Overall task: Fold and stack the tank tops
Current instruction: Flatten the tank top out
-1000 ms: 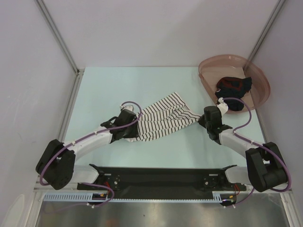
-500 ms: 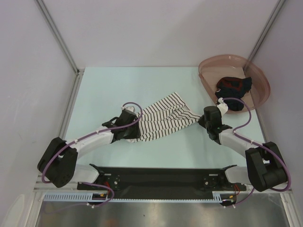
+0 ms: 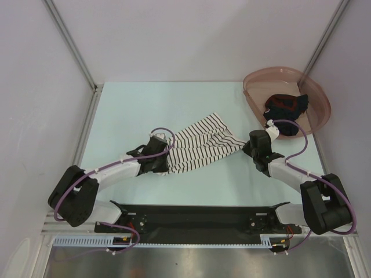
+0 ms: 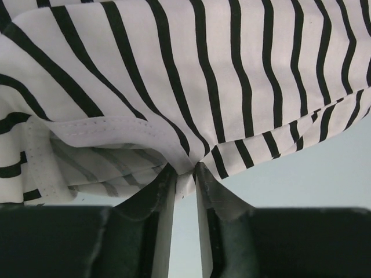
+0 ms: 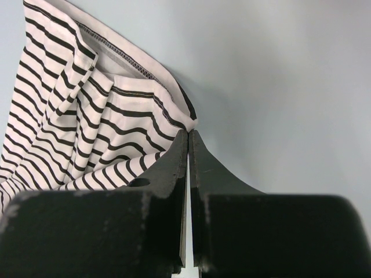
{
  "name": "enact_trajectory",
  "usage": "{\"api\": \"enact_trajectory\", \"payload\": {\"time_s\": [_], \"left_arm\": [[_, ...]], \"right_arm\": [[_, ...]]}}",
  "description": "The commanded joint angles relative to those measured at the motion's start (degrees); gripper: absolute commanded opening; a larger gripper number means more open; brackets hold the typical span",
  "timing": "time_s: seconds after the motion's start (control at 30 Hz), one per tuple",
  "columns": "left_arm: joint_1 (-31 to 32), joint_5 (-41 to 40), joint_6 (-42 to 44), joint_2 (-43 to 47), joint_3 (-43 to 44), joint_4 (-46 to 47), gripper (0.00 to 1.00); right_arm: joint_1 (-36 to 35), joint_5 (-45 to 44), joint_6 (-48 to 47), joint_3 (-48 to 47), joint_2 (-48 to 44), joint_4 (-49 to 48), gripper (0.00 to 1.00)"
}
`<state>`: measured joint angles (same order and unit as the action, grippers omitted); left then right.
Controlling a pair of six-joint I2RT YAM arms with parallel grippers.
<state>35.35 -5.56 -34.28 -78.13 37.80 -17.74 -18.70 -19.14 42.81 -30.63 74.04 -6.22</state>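
Note:
The white tank top with thin black stripes point(image 3: 200, 145) lies rumpled on the table point(image 3: 145, 110) between my two arms. At its near left edge, my left gripper point(image 3: 164, 163) has its fingertips pinched on the white hem point(image 4: 185, 176). The striped cloth point(image 4: 191, 81) fills that view above the fingers. On the cloth's right corner my right gripper point(image 3: 245, 147) is shut, jaws pressed together at the corner point(image 5: 189, 132), with folds point(image 5: 98, 116) running away to the left. The dark tank top with red parts point(image 3: 285, 107) lies bunched in the pink basin point(image 3: 250, 95).
The pink translucent basin stands at the back right, close behind my right arm. Metal frame posts point(image 3: 69, 43) rise at the table's back corners against white walls. A black bar point(image 3: 197, 217) runs along the near edge between the arm bases.
My left gripper's jaws have narrowed onto the striped top's hem, and the left wrist has shifted slightly toward the near side. The right arm has not moved.

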Motion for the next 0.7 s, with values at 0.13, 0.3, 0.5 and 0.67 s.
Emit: {"api": "enact_trajectory", "payload": {"time_s": [0.13, 0.3, 0.5, 0.67], "left_arm": [[0.0, 1.1, -0.1, 1.5, -0.4, 3.9, 0.10], [0.0, -2.0, 0.5, 4.8, 0.5, 1.6, 0.00], [-0.7, -4.1, 1.0, 18.9, 1.0, -3.6, 0.00], [-2.8, -4.8, 2.7, 28.2, 5.3, -10.2, 0.00]], "right_arm": [[-0.3, -1.4, -0.5, -2.1, 0.0, -0.5, 0.00], [-0.4, -1.7, -0.9, -2.2, -0.6, -0.2, 0.00], [-1.5, -3.4, -2.2, -2.4, -4.2, 1.7, 0.00], [-2.0, -6.1, -2.3, -8.0, -7.4, 12.4, 0.00]]}}
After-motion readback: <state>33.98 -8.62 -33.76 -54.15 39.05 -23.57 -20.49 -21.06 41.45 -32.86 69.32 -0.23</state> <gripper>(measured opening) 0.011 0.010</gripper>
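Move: The left fingers are part closed around the tank top's near edge, which lies right at the fingertips; the armhole opening lies about 4 cm left and 1 cm ahead. The right-held corner is about 32 cm to the left hand's right, 10 cm farther out and some 3 cm higher. From the right hand that near edge is about 32 cm left and 10 cm back; the loose far corner is roughly 12 cm left and 18 cm ahead. Staying low at the cloth, the left fingers close fully and pinch the tank top's near edge beside the armhole, then lift it about 11 cm nearly straight up, faster and faster, with the fingertips tilting up and outward some 20 degrees. The right hand keeps its shut grip on its corner and stays put until the left is well on its way, then rises too, by about 2.5 cm. ##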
